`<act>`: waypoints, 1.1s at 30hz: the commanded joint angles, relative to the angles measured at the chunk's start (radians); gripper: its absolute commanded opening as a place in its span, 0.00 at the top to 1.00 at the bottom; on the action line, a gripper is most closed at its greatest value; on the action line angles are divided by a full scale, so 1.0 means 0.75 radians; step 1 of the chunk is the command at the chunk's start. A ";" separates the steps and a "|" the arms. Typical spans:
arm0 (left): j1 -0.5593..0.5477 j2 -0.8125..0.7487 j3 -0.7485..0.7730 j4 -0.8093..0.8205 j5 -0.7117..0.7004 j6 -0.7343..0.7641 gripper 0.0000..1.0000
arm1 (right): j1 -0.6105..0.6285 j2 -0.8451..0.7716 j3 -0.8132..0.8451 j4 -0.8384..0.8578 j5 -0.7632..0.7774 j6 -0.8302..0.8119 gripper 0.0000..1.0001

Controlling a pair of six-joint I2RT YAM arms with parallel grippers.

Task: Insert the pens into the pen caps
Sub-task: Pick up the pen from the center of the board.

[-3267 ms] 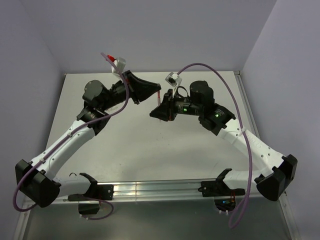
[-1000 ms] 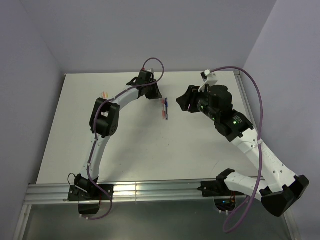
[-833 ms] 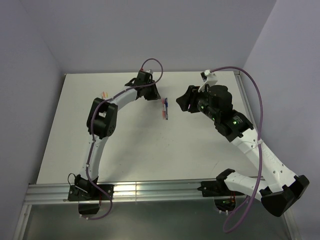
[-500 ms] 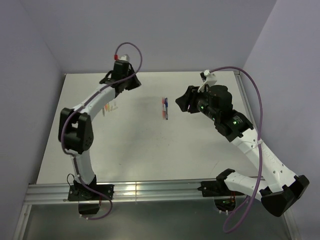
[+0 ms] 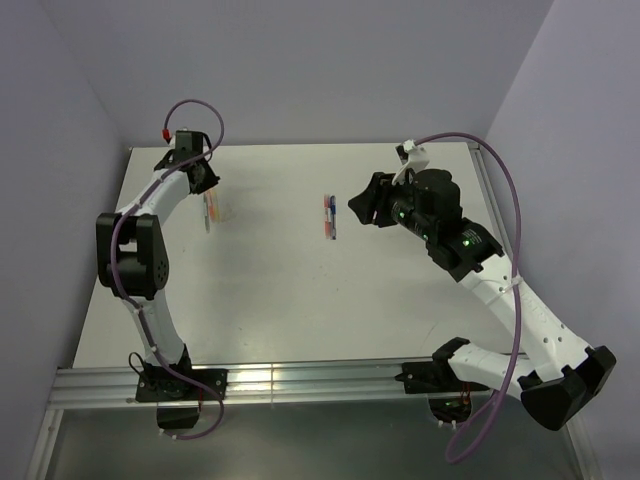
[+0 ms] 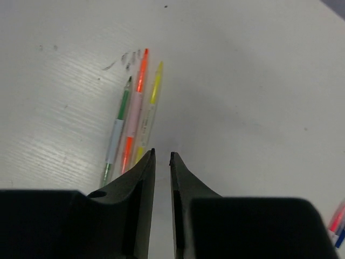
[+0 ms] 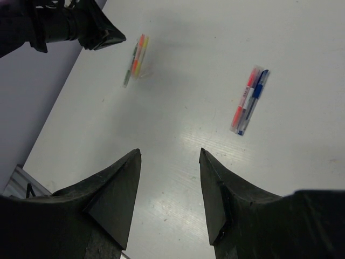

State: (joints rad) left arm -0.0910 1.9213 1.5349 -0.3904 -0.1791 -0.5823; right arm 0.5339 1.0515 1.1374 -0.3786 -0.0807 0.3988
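Three pens, green [image 6: 117, 135], orange [image 6: 136, 116] and yellow [image 6: 151, 105], lie side by side at the table's back left [image 5: 210, 211]. My left gripper [image 6: 162, 155] hovers just above their far ends. Its jaws stand a narrow slit apart with nothing between them. A red pen [image 7: 243, 100] and a blue pen [image 7: 254, 97] lie together at the back middle [image 5: 328, 215]. My right gripper [image 7: 170, 152] hangs open and empty just right of that pair [image 5: 362, 207]. Loose pen caps are too small to tell apart from the pens.
The white table [image 5: 280, 290] is walled by lilac panels on the left, back and right. An aluminium rail [image 5: 300, 380] with both arm bases runs along the near edge. The left arm's cable [image 5: 190, 108] loops up at the back left corner.
My left arm swung from beside the middle pens to the far back left, over the green, orange and yellow pens, and its jaws opened a little. The right gripper edged slightly left.
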 commanded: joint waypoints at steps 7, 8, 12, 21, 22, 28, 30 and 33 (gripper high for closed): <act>0.050 0.099 0.048 -0.083 -0.090 0.052 0.78 | -0.004 0.009 0.003 0.032 -0.011 -0.018 0.45; 0.056 0.103 0.044 -0.081 -0.093 0.054 0.78 | -0.006 0.011 0.001 0.034 -0.011 -0.018 0.45; 0.064 0.138 0.040 -0.068 -0.092 0.054 0.78 | -0.006 0.011 -0.001 0.034 -0.011 -0.018 0.45; 0.082 0.224 0.095 -0.083 -0.095 0.069 0.78 | -0.006 0.013 0.001 0.028 -0.011 -0.022 0.45; 0.082 0.226 0.103 -0.089 -0.095 0.069 0.78 | -0.006 0.015 0.003 0.026 -0.009 -0.025 0.45; 0.084 0.263 0.140 -0.097 -0.082 0.085 0.79 | -0.006 0.017 0.003 0.026 -0.003 -0.025 0.45; 0.084 0.269 0.144 -0.097 -0.076 0.089 0.79 | -0.006 0.017 0.005 0.024 -0.001 -0.025 0.45; 0.084 0.279 0.144 -0.095 -0.076 0.089 0.79 | -0.006 0.017 0.005 0.024 0.001 -0.027 0.45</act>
State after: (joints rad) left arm -0.0296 2.1105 1.6047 -0.4576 -0.2333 -0.5346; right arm 0.5339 1.0649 1.1374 -0.3786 -0.0929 0.3950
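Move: The green pen lies about 6 cm to the left of the left hand, roughly 1 cm back and some 12 cm below. Beside it on the table lie the orange pen, about 5 cm left and 1 cm ahead of the hand, and the yellow pen, 3 cm left and 1 cm ahead. From the right hand the green pen is some 50 cm left, 21 cm ahead and 31 cm below. The left hand sinks about 8 cm and shifts 4 cm left towards the green pen, tipping 10 degrees further down. ##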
